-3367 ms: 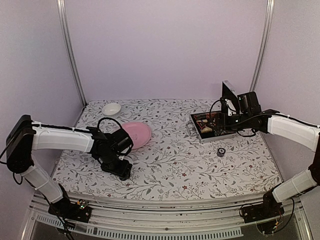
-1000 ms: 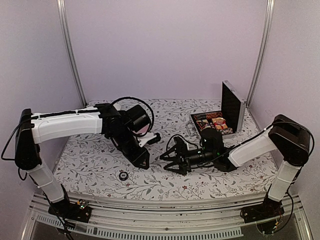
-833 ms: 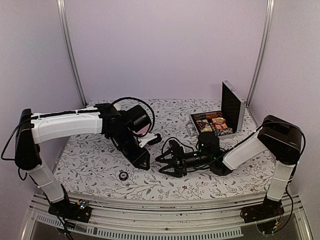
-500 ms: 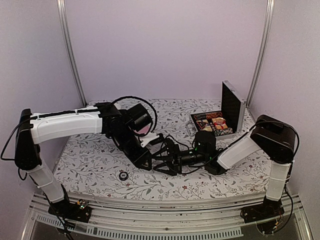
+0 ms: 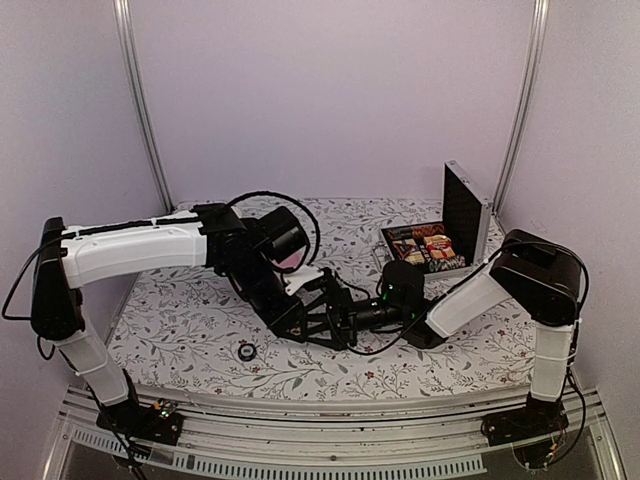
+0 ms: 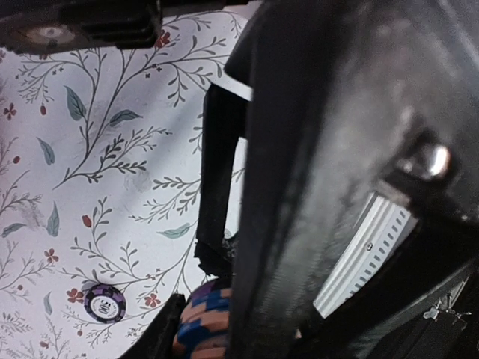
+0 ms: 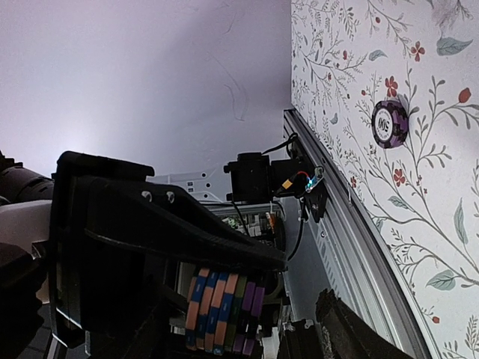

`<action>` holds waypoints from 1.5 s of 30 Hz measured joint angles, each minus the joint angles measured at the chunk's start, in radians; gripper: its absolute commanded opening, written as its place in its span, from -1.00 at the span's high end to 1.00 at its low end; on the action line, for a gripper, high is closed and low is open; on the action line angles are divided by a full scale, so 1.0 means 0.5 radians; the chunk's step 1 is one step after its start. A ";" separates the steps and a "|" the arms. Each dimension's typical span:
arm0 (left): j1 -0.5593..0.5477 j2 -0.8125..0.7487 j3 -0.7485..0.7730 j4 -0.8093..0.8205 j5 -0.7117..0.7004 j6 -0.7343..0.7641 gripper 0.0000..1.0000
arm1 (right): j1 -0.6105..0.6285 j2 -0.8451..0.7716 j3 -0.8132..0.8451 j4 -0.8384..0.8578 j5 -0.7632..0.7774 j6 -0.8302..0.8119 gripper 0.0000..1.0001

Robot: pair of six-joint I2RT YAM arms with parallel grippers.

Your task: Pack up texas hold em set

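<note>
My left gripper point(image 5: 297, 318) is shut on a stack of orange, blue, green and purple poker chips point(image 6: 205, 323), held above the table. The stack also shows in the right wrist view point(image 7: 221, 308). My right gripper point(image 5: 320, 322) is raised over the table, open, with a finger on each side of that stack and of the left fingers. A short stack of purple chips point(image 5: 245, 351) lies flat on the table near the front, also in both wrist views point(image 6: 104, 303) point(image 7: 389, 123). The silver case point(image 5: 428, 248) stands open at the back right, lid point(image 5: 465, 212) upright, decks and chips inside.
The pink plate point(image 5: 296, 259) is mostly hidden behind my left arm. The table's front rail point(image 5: 330, 415) and the left arm's base point(image 7: 269, 179) are close by. The two arms crowd the table's middle.
My right gripper has slid left along the table until its open fingers reach my left gripper and the chip stack. The left arm has moved up.
</note>
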State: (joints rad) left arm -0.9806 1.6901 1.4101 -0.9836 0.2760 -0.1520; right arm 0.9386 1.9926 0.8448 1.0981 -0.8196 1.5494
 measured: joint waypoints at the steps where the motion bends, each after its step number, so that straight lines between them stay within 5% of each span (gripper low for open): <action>1: -0.003 0.002 0.007 -0.002 0.001 0.005 0.72 | 0.002 0.007 0.007 0.005 -0.007 0.000 -0.33; 13: -0.056 0.060 0.085 -0.019 0.021 0.065 0.75 | 0.023 0.049 0.064 0.003 -0.060 0.012 -0.11; 27: -0.079 0.114 0.089 -0.056 -0.101 0.103 0.72 | 0.028 0.050 0.067 -0.042 -0.058 0.111 0.93; 30: -0.080 0.114 0.089 -0.054 -0.113 0.104 0.52 | 0.028 0.050 0.067 -0.042 -0.055 0.102 0.94; 37: -0.081 0.099 0.054 -0.008 -0.136 0.110 -0.60 | 0.029 0.043 0.045 -0.039 -0.031 0.047 0.95; 45: -0.081 -0.189 -0.160 0.214 -0.166 0.152 -0.84 | -0.009 -0.110 -0.099 -0.181 0.092 -0.109 0.95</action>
State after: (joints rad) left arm -1.0210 1.5955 1.3300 -0.8768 0.1932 -0.0761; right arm 0.9340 1.9377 0.7952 1.0077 -0.7738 1.4948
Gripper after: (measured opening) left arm 0.909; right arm 0.263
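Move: The left hand holds the upright chip stack, and the right gripper, its fingers open around the stack, lies only about 2 cm to its right, level with it. From the right hand the stack sits about 2 cm to the left, at its own height. The loose purple chip is some 12 cm left of the left hand, 5 ahead and 13 below; the open case is roughly 34 cm ahead of that hand and 30 right. The right hand eases about 1 cm left along its pointing fingers and closes them on the stack's top and bottom, while the left hand keeps its grip round the sides, shifting little more than 1 cm. Once the right hand has its pinch, the left fingers open wide, let go and start up some 2.5 cm with the fingertips swinging slightly forward, as the right hand draws the stack about 2 cm back to the right. ##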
